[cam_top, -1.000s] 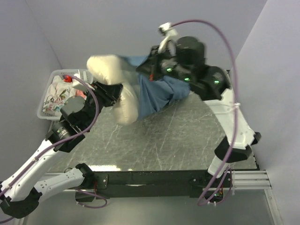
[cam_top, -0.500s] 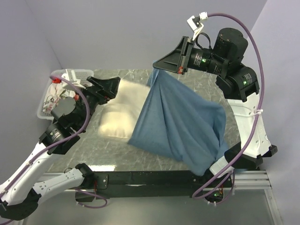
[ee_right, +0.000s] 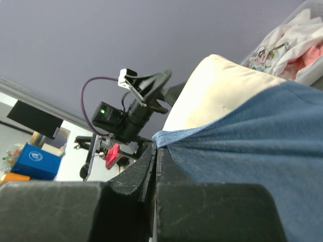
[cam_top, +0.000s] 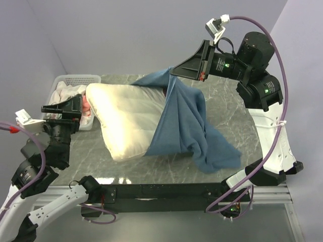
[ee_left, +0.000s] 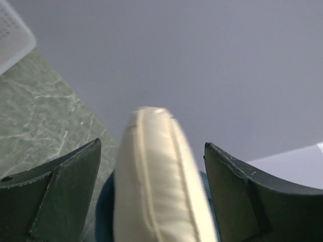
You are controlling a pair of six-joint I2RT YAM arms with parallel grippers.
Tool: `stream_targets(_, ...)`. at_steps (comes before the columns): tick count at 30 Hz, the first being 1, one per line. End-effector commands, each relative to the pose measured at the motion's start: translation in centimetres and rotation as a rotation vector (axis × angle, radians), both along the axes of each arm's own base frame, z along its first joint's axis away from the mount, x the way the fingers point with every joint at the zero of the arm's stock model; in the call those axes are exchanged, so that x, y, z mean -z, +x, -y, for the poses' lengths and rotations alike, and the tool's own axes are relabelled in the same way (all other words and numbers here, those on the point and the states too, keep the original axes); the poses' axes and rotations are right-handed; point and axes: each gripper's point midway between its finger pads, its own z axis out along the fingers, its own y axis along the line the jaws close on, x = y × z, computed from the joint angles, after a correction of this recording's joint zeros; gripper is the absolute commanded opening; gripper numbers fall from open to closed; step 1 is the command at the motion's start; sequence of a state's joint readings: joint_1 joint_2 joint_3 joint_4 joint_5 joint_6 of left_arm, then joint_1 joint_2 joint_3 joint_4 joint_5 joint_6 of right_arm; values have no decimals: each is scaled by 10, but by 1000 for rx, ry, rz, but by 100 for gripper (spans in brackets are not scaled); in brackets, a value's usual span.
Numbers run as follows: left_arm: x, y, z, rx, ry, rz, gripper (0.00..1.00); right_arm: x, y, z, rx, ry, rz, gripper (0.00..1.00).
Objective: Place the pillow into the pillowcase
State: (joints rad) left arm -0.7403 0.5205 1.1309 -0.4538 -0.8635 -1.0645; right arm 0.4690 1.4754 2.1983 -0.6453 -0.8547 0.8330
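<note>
The cream pillow (cam_top: pixel 126 121) is up in the air above the table, its right part covered by the blue pillowcase (cam_top: pixel 184 121), whose edge also shows behind it. My right gripper (cam_top: pixel 174 72) hangs above, shut on the pillowcase hem (ee_right: pixel 166 136), with the pillow (ee_right: pixel 222 85) beyond it. My left gripper (cam_top: pixel 78 107) is open at the pillow's left end. In the left wrist view the pillow (ee_left: pixel 156 191) stands end-on between the spread fingers (ee_left: pixel 65 191), and gaps show on both sides.
A white basket (cam_top: pixel 75 79) with printed white cloth and pink fabric (cam_top: pixel 63 91) stands at the table's left edge, right behind my left gripper. The pillowcase's loose end trails toward the front edge (cam_top: pixel 222 156). Walls close in at the back and on both sides.
My left gripper opened, let go of the pillow and drew back left. The pillow stayed up off the table. The right gripper kept the pillowcase hem raised, and the case now drapes over the pillow.
</note>
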Motion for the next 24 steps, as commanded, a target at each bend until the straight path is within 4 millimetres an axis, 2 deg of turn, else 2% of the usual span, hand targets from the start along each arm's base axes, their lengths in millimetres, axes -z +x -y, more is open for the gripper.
stream_targets(1, 34, 6, -9, -86, -13, -148, 84, -68, -38, 28, 8, 141, 240, 0)
stream_targets(7, 36, 11, 12, 0, 12, -155, 84, -70, -30, 35, 21, 146, 231, 0)
stream_targets(13, 19, 17, 40, 118, 73, -136, 88, -71, -13, 42, 38, 146, 210, 0)
stream_targets(17, -2, 19, 57, 196, 112, -98, 89, -69, -1, 45, 52, 143, 194, 0)
stream_targets(18, -13, 17, 60, 218, 113, -77, 89, -70, 0, 46, 56, 144, 196, 0)
stream_targets(20, -17, 21, 74, 269, 149, -78, 90, -66, 8, 46, 71, 140, 180, 0)
stream_targets(21, -25, 21, 75, 276, 151, -66, 90, -65, 11, 46, 78, 140, 176, 0)
stream_targets(24, -22, 29, 89, 340, 171, -70, 91, -61, 25, 48, 104, 142, 163, 0)
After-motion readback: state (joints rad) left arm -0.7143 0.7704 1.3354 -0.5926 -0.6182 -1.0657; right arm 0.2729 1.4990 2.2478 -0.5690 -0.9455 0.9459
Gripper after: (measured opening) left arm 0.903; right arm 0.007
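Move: The mouth of the pillowcase hangs some 26 cm to the right of the open left hand, a few cm ahead and about 18 cm lower. The pillow bulges out of it, about 14 cm to that hand's right, 2 cm ahead and 18 cm down; the basket is about 20 cm ahead, 10 cm left and 38 cm below. From the right hand, already pinching a corner of the case, the pillow lies about 15 cm left, about level fore and aft, and 28 cm down. The pillowcase, still pinched by its corner in the right hand's shut fingers, is drawn about 5 cm to the right and forward, rising a little. The left hand stays wide open and touches nothing: it first dips about 4 cm, then climbs back while sweeping some 7 cm right and slightly forward, turning clockwise by nearly 15 degrees. ##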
